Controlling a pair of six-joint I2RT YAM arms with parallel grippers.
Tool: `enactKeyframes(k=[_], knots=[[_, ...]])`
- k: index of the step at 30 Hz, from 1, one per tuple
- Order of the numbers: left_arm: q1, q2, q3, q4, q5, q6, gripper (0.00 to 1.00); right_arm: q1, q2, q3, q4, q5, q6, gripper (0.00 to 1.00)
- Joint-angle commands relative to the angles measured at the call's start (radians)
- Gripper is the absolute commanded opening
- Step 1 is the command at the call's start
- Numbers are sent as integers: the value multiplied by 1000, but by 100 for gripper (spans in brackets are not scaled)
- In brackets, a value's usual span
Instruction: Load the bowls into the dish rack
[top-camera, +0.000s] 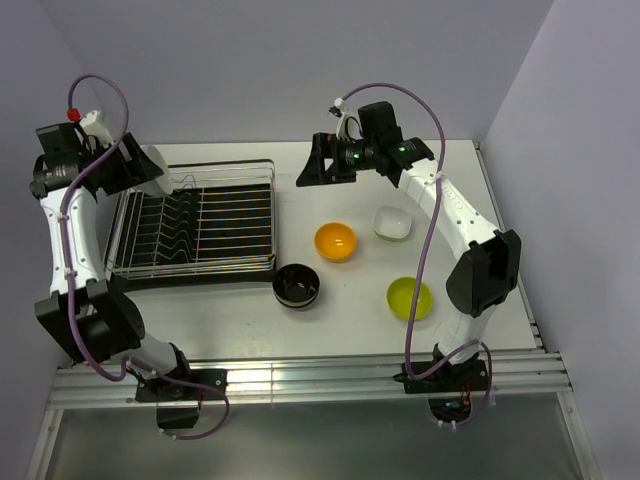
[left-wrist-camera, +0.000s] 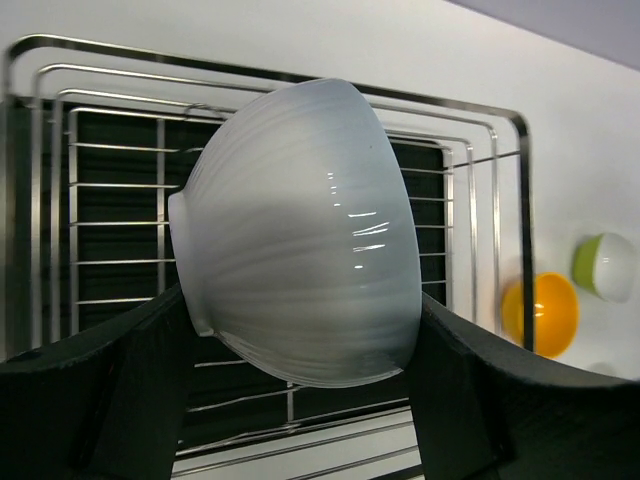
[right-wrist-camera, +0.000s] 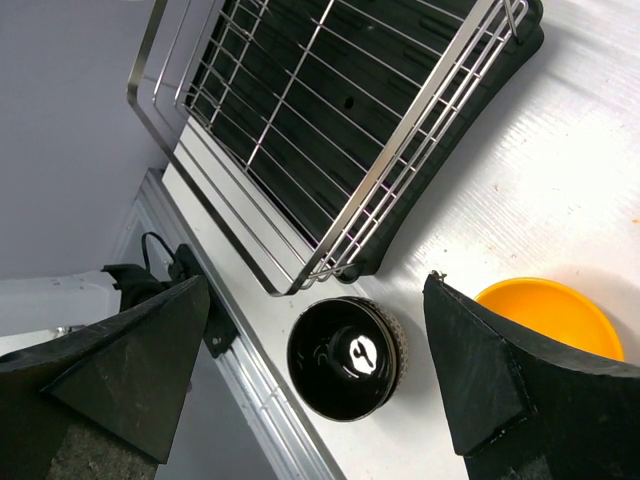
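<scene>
My left gripper (top-camera: 150, 168) is shut on a white bowl (left-wrist-camera: 300, 230), held on its side above the far left corner of the chrome dish rack (top-camera: 195, 222); the rack's wires show behind the bowl (left-wrist-camera: 110, 190). My right gripper (top-camera: 312, 168) is open and empty, held high right of the rack. Its wrist view looks down between its fingers on the black bowl (right-wrist-camera: 347, 357), the orange bowl (right-wrist-camera: 548, 315) and the rack's corner (right-wrist-camera: 350, 110). On the table stand the orange bowl (top-camera: 335, 241), a second white bowl (top-camera: 393, 222), the lime bowl (top-camera: 410, 298) and the black bowl (top-camera: 297, 286).
The rack stands on a black drip tray (top-camera: 255, 268) at the table's left. A metal rail (top-camera: 300, 380) runs along the near edge. Walls close the back and both sides.
</scene>
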Motion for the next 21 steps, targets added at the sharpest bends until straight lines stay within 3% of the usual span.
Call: enactKeyframes(k=[1, 21], knots=[[39, 12, 85, -31, -4, 116, 0, 5, -43, -14, 4, -7, -18, 95], [52, 142, 177, -31, -265, 332, 0, 5, -28, -14, -9, -3, -34, 95]])
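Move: The left hand already holds the white bowl over the rack's wavy tines, which lie about 1 cm ahead and 1 cm to its left, some 20 cm below. The bay it heads for, between those tines and the rack's left rail, is some 9 cm to its left, 1 cm ahead and 20 cm below; the left rail stands level with the hand, about 14 cm left and 16 cm below. From the empty right hand that bay is about 41 cm left, 2 cm ahead and 20 cm down. The left hand keeps its grip on the white bowl and carries it about 8 cm left, sinking some 4 cm on the way, from over the wavy tines towards the bay beside the rack's left rail, slowing as it goes. The wrist rolls nearly 20 degrees with its left side rising and tips slightly down, so that the fingers, at first angled a little to the right, come to point almost straight ahead and down. ##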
